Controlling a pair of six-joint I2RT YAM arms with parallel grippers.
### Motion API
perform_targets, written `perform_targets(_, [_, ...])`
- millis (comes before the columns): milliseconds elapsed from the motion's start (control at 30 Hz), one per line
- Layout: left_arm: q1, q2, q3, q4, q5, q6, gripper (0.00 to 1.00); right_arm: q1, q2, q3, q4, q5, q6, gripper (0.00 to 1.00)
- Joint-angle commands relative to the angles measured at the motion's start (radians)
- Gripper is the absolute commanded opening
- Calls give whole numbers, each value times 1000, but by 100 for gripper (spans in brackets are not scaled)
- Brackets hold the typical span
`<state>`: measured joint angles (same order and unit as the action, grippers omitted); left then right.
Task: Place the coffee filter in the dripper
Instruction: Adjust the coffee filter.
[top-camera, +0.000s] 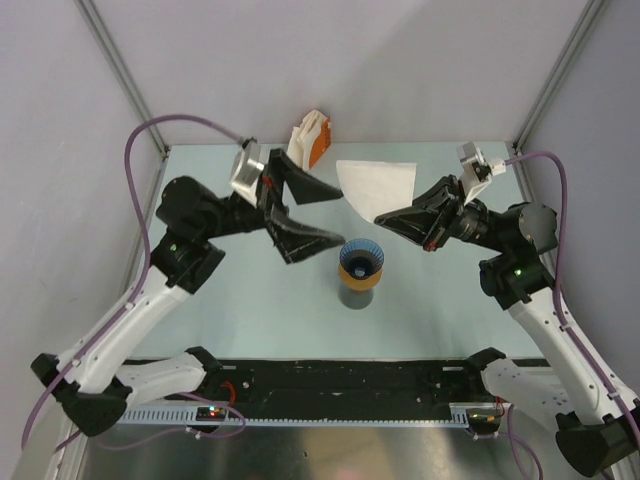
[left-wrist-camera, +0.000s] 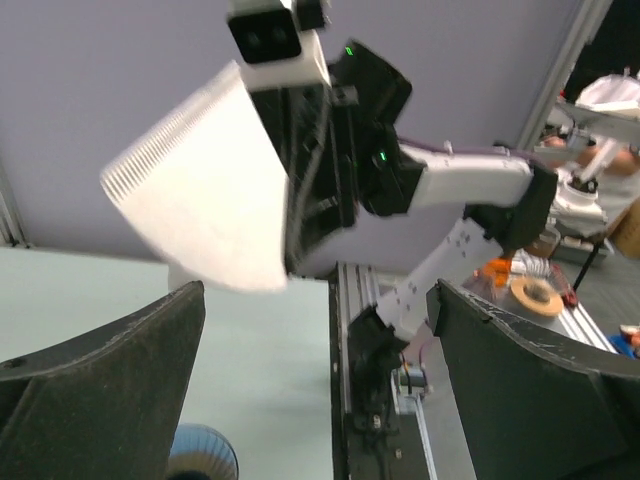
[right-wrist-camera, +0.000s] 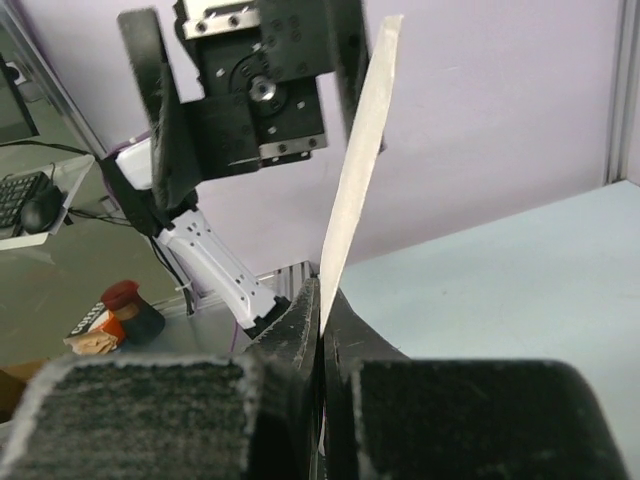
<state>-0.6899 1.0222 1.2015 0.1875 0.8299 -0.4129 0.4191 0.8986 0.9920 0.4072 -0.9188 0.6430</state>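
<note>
The white fan-shaped coffee filter (top-camera: 378, 183) hangs in the air behind the dripper, pinched at its lower corner by my shut right gripper (top-camera: 381, 217). In the right wrist view the filter (right-wrist-camera: 360, 170) stands edge-on out of the shut jaws of that gripper (right-wrist-camera: 322, 300). The blue ribbed dripper (top-camera: 361, 258) sits on a dark cup with an orange ring (top-camera: 357, 286) at mid table. My left gripper (top-camera: 343, 215) is open just left of the filter, holding nothing. From the left wrist, the filter (left-wrist-camera: 205, 195) is ahead of the open gripper (left-wrist-camera: 318, 295), with the dripper (left-wrist-camera: 200, 455) below.
An orange and white holder (top-camera: 312, 140) stands at the table's back edge. The frame posts (top-camera: 120, 70) rise at the back corners. A black rail (top-camera: 340, 385) runs along the near edge between the arm bases.
</note>
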Motion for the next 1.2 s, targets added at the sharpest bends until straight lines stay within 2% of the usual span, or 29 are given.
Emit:
perform_targets(0, [-8, 89, 164, 65, -73, -93, 100, 47, 11, 88, 51, 52, -31, 0])
perform_targets(100, [-8, 119, 174, 84, -135, -126, 100, 56, 28, 152, -15, 60, -106, 0])
perform_targets(300, [-7, 150, 147, 129, -135, -110, 99, 52, 71, 232, -73, 49, -165, 0])
perform_targets(533, [8, 172, 105, 270, -129, -238, 99, 42, 96, 264, -121, 43, -189, 0])
perform_targets(633, [8, 190, 131, 321, -129, -258, 95, 37, 99, 258, -130, 39, -198, 0])
perform_targets(733, [8, 201, 147, 343, -108, -253, 83, 31, 100, 254, -127, 36, -198, 0])
perform_targets(867, [17, 214, 151, 352, -92, -256, 55, 15, 106, 254, -99, 28, -170, 0])
perform_targets(933, [28, 224, 159, 354, -91, -269, 32, 10, 103, 254, -109, 21, -168, 0])
perform_targets(967, [34, 227, 164, 352, -104, -281, 17, 10, 101, 254, -126, 19, -171, 0])
perform_targets(1000, [42, 232, 167, 350, -112, -291, 9, 8, 95, 254, -142, 17, -174, 1])
perform_targets(1067, [55, 236, 178, 326, -103, -290, 2, -11, 80, 254, -192, 12, -180, 16])
perform_targets(1167, [63, 227, 186, 249, -72, -233, 1, -77, 48, 262, -301, -23, -211, 46])
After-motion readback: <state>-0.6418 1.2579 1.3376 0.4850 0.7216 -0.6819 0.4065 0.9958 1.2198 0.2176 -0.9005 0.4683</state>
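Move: The filter's middle lies roughly 4 cm ahead of the left hand, 6 cm to its right and 4 cm above. The right gripper holding it is about 8 cm to the left hand's right and 1 cm farther out, level in height; the dripper sits some 5 cm ahead, 7 cm right and 30 cm below the left hand. From the right hand the filter's middle is around 3 cm forward, 2 cm left and 4 cm up. Bring the open left gripper up, then mostly forward, about 6 cm out, 5 cm up and slightly right, tipping its fingertips up some 10 degrees, and pinch the filter's left edge. Raise the right hand with the filter still gripped, let it sink back a little, ending a few centimetres higher and slightly forward, then start opening its fingers once the left ones shut. ##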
